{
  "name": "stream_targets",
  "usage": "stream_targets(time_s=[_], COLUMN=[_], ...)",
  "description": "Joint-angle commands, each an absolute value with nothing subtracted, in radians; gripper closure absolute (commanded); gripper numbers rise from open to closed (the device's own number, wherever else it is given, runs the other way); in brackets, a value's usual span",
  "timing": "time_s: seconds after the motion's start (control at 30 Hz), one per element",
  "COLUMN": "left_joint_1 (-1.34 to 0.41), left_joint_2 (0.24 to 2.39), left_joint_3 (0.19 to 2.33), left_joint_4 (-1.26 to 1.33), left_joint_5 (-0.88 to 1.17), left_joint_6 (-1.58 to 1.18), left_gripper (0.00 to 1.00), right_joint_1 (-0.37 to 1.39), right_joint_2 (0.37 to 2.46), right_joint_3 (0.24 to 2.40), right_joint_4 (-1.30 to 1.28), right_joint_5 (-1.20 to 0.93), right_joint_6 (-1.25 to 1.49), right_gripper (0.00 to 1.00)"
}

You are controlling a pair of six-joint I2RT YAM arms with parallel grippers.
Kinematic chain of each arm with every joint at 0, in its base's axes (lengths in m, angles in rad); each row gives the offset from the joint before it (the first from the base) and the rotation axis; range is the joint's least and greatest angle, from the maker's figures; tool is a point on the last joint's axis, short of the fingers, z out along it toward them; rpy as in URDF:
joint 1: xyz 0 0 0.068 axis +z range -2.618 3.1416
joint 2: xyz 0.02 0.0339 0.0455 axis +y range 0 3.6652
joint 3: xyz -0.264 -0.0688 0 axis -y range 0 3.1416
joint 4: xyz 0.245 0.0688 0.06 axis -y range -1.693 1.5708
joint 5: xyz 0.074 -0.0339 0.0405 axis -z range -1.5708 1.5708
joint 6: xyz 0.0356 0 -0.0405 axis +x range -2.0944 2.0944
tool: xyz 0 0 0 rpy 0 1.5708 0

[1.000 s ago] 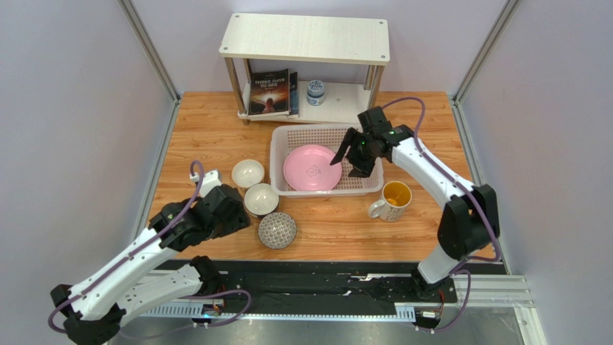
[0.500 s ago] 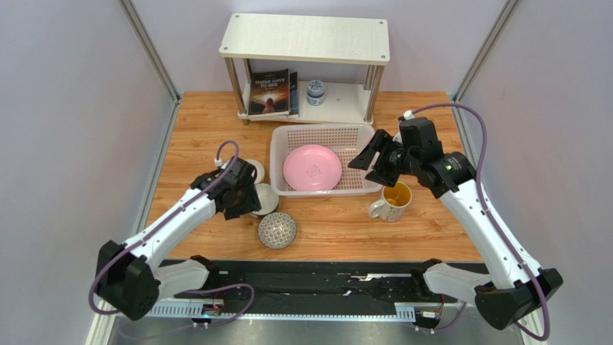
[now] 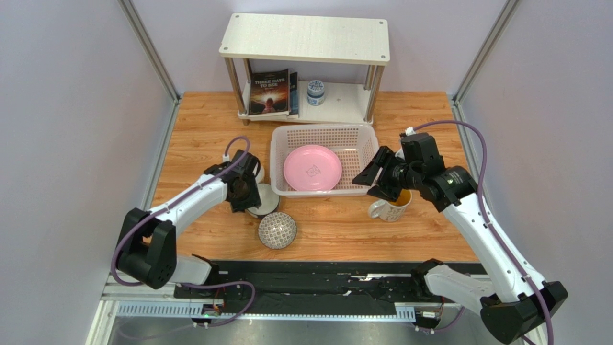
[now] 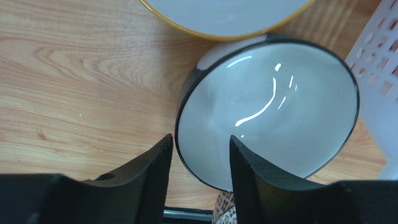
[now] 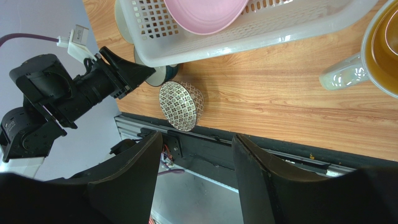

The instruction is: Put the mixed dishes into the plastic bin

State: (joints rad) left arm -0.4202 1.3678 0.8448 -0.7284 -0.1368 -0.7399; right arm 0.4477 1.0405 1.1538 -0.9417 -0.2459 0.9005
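Observation:
The pink plate [image 3: 312, 167] lies in the plastic bin [image 3: 324, 136]. My left gripper [image 3: 250, 195] is open over two white bowls left of the bin. In the left wrist view its jaws [image 4: 201, 144] straddle the near edge of the dark-rimmed white bowl [image 4: 266, 112], one finger outside and one over the inside. The yellow-rimmed white bowl [image 4: 224, 14] lies just beyond. The patterned bowl [image 3: 277, 230] sits nearer the table's front. My right gripper [image 3: 370, 180] is open and empty, above the white mug [image 3: 391, 203] by the bin's right front corner.
A white two-tier shelf [image 3: 306, 36] at the back holds a book [image 3: 270, 91] and a small blue-white jar [image 3: 315, 92]. In the right wrist view the bin [image 5: 243, 28], mug [image 5: 373, 51] and patterned bowl [image 5: 181, 105] show, with the black front rail [image 5: 261, 158] below.
My left gripper has moved forward and right onto the white bowls. My right gripper has drawn back from over the bin to above the mug, still open.

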Motion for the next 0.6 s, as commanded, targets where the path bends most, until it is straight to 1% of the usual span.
stream_targets(time_s=[0.0,0.03,0.07,0.1,0.17,0.27,0.3,0.33,0.43,0.57], left_joint_1=[-0.388,-0.382,-0.382,-0.380,-0.380,-0.380,-0.380,-0.380,-0.382,-0.380], left_joint_2=[1.374,1.376,1.376,1.371,1.355,1.322,1.315,1.307,1.241,1.146], left_joint_3=[0.862,0.859,0.854,0.847,0.830,0.812,0.808,0.807,0.802,0.804], left_joint_4=[-0.675,-0.673,-0.672,-0.672,-0.664,-0.663,-0.669,-0.670,-0.701,-0.765], left_joint_5=[-0.130,-0.130,-0.130,-0.126,-0.109,-0.092,-0.087,-0.081,-0.071,-0.130], left_joint_6=[-0.696,-0.695,-0.692,-0.692,-0.690,-0.692,-0.690,-0.687,-0.666,-0.649], left_gripper=[0.55,0.62,0.67,0.77,0.87,0.93,0.98,1.00,1.00,1.00], right_joint_1=[0.459,0.459,0.462,0.463,0.463,0.465,0.466,0.466,0.468,0.497], right_joint_2=[1.003,0.991,0.985,0.977,0.965,0.957,0.956,0.953,0.948,0.969], right_joint_3=[1.134,1.121,1.117,1.109,1.094,1.077,1.072,1.069,1.054,1.029], right_joint_4=[-0.910,-0.907,-0.904,-0.900,-0.897,-0.894,-0.894,-0.891,-0.887,-0.868], right_joint_5=[-0.276,-0.278,-0.278,-0.278,-0.278,-0.284,-0.284,-0.284,-0.287,-0.296], right_joint_6=[0.919,0.922,0.926,0.928,0.934,0.934,0.934,0.934,0.933,0.920], right_gripper=[0.39,0.39,0.39,0.39,0.39,0.39,0.39,0.39,0.40,0.40])
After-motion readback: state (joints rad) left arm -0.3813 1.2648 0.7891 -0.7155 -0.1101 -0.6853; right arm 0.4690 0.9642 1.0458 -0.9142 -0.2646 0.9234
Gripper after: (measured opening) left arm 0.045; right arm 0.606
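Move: The dark-rimmed bowl's middle lies about 4 cm right of the left hand, 2 cm ahead and 3 cm below, its left rim already between the open fingers. The yellow-rimmed bowl is some 10 cm straight ahead; the patterned bowl is 7 cm back and 9 cm right; the bin's middle is 14 cm ahead and 23 cm right. From the right hand, the dark-rimmed bowl lies roughly 27 cm left, 3 cm ahead and 20 cm below. Left fingers pinch the dark-rimmed bowl's left rim, then draw it back about 2 cm, just starting to rise. ##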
